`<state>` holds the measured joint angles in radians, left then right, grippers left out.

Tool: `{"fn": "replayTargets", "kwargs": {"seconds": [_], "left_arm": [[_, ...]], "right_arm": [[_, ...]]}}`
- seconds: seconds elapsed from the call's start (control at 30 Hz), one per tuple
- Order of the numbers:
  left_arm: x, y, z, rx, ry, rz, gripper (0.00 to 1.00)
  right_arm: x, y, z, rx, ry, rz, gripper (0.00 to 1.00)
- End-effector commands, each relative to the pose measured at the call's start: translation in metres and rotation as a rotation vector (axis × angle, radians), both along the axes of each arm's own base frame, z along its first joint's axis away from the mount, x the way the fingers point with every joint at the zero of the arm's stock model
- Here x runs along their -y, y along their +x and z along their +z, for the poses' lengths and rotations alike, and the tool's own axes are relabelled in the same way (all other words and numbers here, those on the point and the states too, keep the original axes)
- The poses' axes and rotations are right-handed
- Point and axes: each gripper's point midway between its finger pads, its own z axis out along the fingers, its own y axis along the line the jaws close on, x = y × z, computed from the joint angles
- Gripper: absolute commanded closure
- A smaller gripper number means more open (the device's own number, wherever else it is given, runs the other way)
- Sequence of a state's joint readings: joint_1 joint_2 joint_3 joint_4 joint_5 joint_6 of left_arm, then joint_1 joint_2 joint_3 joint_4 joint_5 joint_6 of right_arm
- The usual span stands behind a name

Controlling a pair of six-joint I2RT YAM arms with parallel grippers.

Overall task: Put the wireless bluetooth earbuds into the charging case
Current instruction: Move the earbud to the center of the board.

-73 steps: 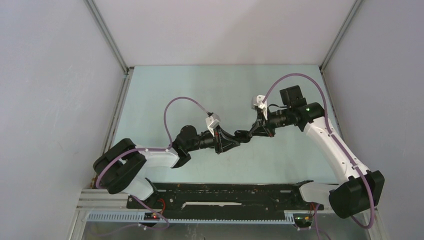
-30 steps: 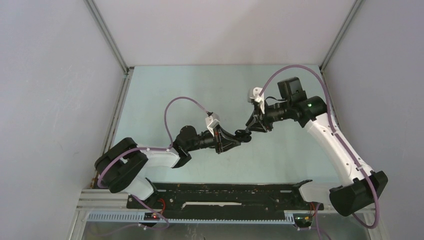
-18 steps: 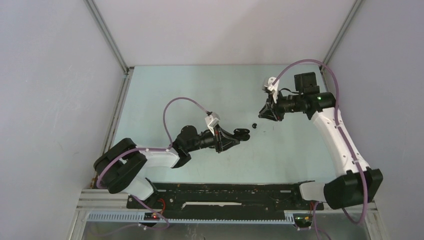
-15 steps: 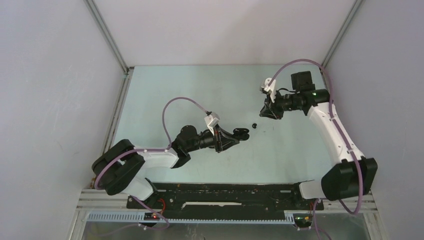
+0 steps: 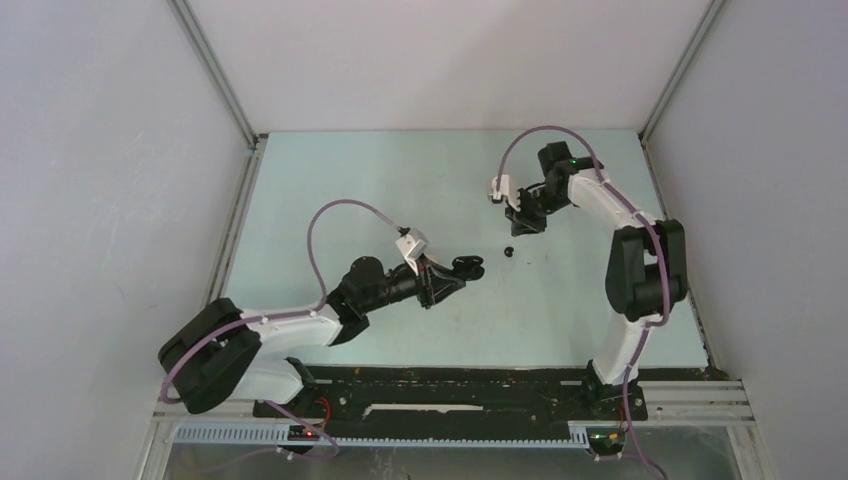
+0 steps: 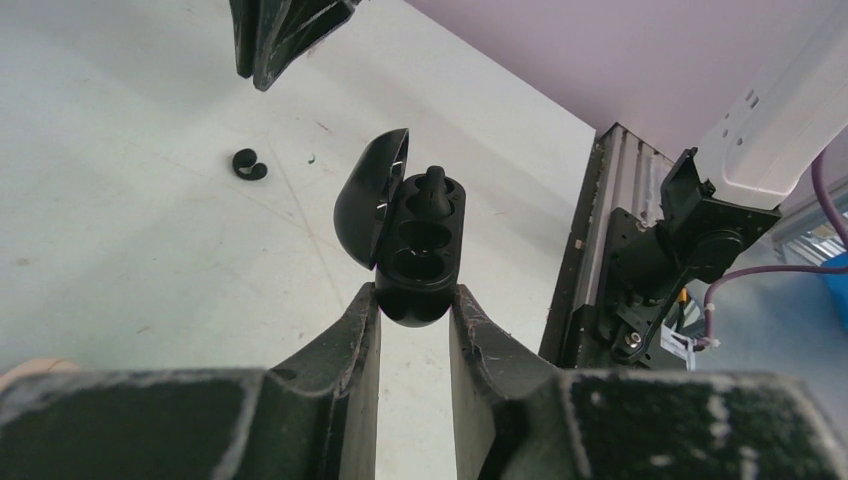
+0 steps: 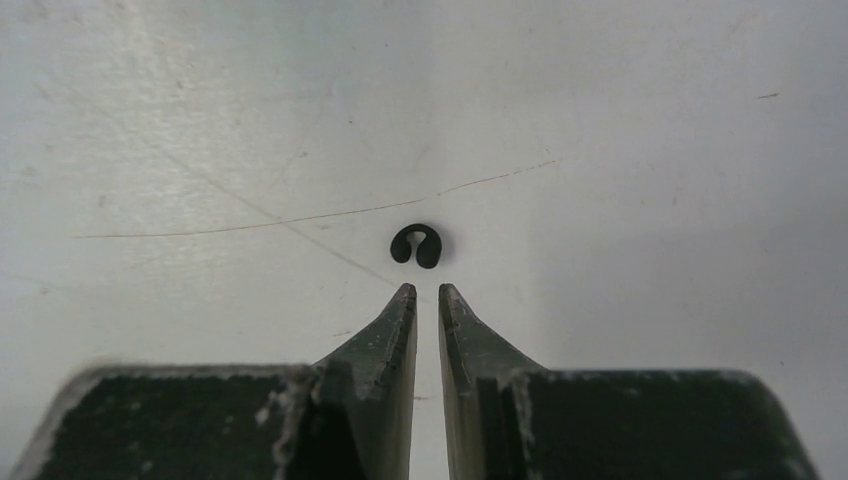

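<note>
My left gripper [image 6: 413, 295] is shut on the lower end of the black charging case [image 6: 420, 240], held well above the table with its lid open to the left. One black earbud [image 6: 434, 182] sits in the case's far slot; the two nearer hollows look empty. From above, the case [image 5: 468, 266] is at mid-table in front of the left gripper [image 5: 449, 277]. A second small black earbud [image 7: 417, 246] lies loose on the table, just beyond my right gripper [image 7: 427, 290]. Its jaws stand a narrow slit apart with nothing between them. From above, this earbud [image 5: 508, 251] is right of the case, below the right gripper [image 5: 520, 224].
Pale walls close in the pale green table [image 5: 330, 200] at the back and both sides. A black rail [image 5: 450, 392] carrying the arm bases runs along the near edge. The right arm [image 5: 640, 260] is folded up along the right side.
My right gripper has left the case and moved to the back right, its jaws slightly wider apart. A loose earbud now lies on the table. The left arm drew the case slightly left.
</note>
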<state>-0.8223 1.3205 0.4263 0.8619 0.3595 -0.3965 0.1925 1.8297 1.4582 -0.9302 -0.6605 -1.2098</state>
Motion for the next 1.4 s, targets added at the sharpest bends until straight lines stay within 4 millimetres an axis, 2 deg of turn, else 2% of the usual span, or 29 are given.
{"fn": "replayTargets", "kwargs": {"seconds": [0.0, 0.13, 0.27, 0.4, 0.7, 1.1, 1.37], "left_arm": [[-0.012, 0.006, 0.008, 0.051, 0.011, 0.067, 1.00], [-0.016, 0.004, 0.008, 0.052, 0.014, 0.074, 1.00], [-0.019, 0.003, 0.007, 0.054, 0.017, 0.078, 1.00], [-0.019, 0.002, 0.006, 0.048, 0.018, 0.076, 1.00], [-0.017, 0.002, 0.005, 0.041, 0.020, 0.069, 1.00], [-0.016, 0.002, 0.003, 0.038, 0.025, 0.060, 1.00], [-0.014, 0.001, 0.005, 0.041, 0.021, 0.053, 1.00]], "right_arm": [[-0.001, 0.034, -0.014, 0.066, -0.089, 0.004, 0.84], [0.009, 0.063, -0.040, 0.077, -0.176, -0.079, 0.84], [0.015, 0.068, -0.061, 0.054, -0.223, -0.112, 0.84], [0.015, 0.063, -0.074, 0.031, -0.244, -0.112, 0.84], [0.013, 0.029, -0.093, -0.052, -0.276, -0.042, 0.83], [0.012, -0.016, -0.086, -0.161, -0.282, 0.001, 0.82], [0.001, -0.029, -0.073, -0.205, -0.226, -0.005, 0.82]]}}
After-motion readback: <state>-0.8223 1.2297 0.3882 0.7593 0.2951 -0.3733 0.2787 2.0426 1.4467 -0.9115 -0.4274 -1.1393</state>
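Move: The black earbud lies on the table almost directly under the right hand, about 10 cm below it and level with it both ways. The open black charging case, held in the left gripper, sits some 12 cm back, 11 cm to the left and 8 cm above the right hand; the white case lies about 2 cm back and 18 cm left, on the table. From the left hand the earbud is roughly 14 cm ahead, 12 cm to the right and 16 cm below. Down about 9 cm and forward some 5 cm, the right hand passes beyond the earbud, its nearly shut fingers tilting about 15 degrees steeper, then draws back some 6 cm low over the table, pushing the earbud back with the near fingertip against it at the end. The left hand eases just under 2 cm left, keeping its grip on the charging case. ##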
